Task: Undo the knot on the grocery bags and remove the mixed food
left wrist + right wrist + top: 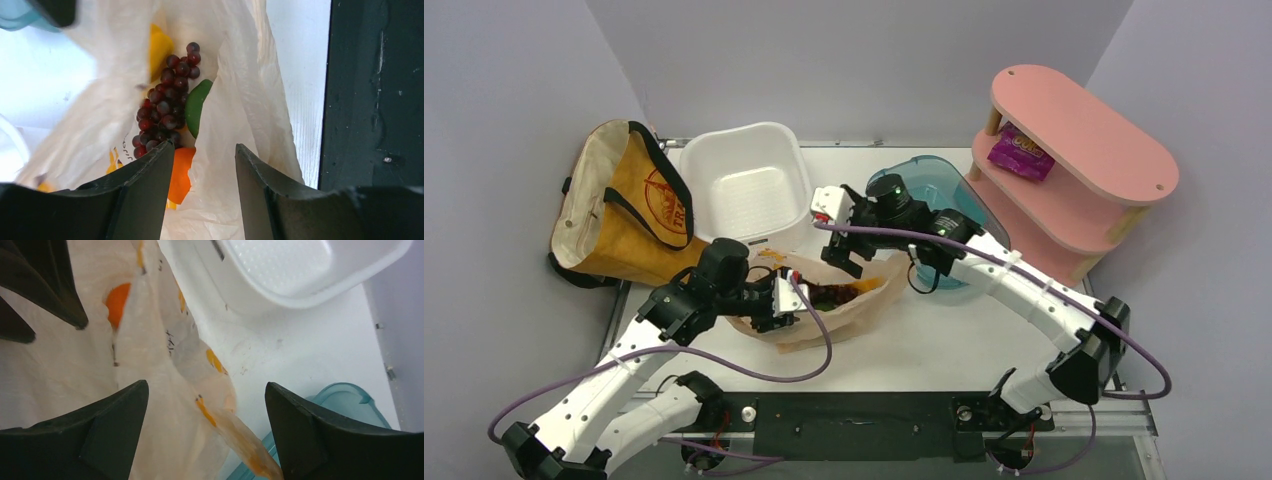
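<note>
The peach plastic bag [849,300] lies mouth-open at the table's middle. The mustard canvas tote [624,205] slumps at the back left. Inside the plastic bag I see dark red grapes [167,107], a green fruit [197,107], an orange [180,172] and a bit of yellow pepper [160,47]. My left gripper [205,146] stands half open astride the bag's near wall, one finger inside the mouth. My right gripper [206,384] is wide open over the bag's far rim. A loose loop handle [235,435] lies between its fingers, gripped by neither.
A white tub [746,185] stands behind the bag, and a teal tub [944,200] sits under the right arm. A pink two-tier shelf [1074,160] at the back right holds a purple packet [1020,155]. The black front rail [375,100] runs close to the bag.
</note>
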`<move>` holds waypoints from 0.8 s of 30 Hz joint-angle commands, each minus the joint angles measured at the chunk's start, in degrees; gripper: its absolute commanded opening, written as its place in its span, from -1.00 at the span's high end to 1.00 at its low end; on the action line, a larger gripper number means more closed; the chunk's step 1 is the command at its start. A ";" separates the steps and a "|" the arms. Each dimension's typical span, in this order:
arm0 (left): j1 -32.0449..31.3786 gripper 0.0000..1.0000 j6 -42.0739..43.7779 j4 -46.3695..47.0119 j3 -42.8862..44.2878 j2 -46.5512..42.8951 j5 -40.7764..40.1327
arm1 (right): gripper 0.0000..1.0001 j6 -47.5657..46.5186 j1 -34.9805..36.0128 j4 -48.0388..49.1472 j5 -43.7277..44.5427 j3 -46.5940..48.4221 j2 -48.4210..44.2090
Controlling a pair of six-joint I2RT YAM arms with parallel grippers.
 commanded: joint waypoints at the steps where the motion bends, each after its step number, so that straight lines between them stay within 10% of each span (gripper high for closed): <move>1: -0.32 0.08 3.91 -2.07 -1.66 -1.33 -1.31 | -0.65 -8.00 0.33 -3.03 1.94 -2.69 3.89; 14: -0.33 0.09 12.85 -7.34 -10.28 -7.46 -8.26 | -0.55 -5.81 -2.74 -4.29 10.29 -8.59 -3.27; 20: -0.24 0.16 9.34 -1.60 -11.25 -9.07 -13.06 | 0.98 2.65 -17.59 -2.18 19.06 -3.15 -0.25; 24: -0.18 0.18 10.53 3.63 -13.23 -10.28 -16.94 | 1.00 5.31 -24.43 -2.50 15.85 -3.34 -3.31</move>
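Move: The bag's loose right-hand rim hangs between the right hand's open fingers, roughly 1 cm ahead, 5 cm right and 10 cm below; the grapes lie about 4 cm back, 4 left and 23 down, and the teal tub 15 ahead, 19 right, 24 down. From the left hand, the bag's left rim is some 4 cm left, level fore-and-aft, 9 down; the orange 4 ahead, 1 left, the grapes 6 ahead, 6 right, both 14 down. The bag's right rim is caught as the right hand sinks about 12 cm, easing right, and closes its open fingers on the plastic; the hand then pulls it forward and right towards the teal tub, rising and turning some 30 degrees clockwise. The left hand drops 7 or 8 cm and moves left over the bag's left end, tilting slightly, then eases forward, fingers still half open. ##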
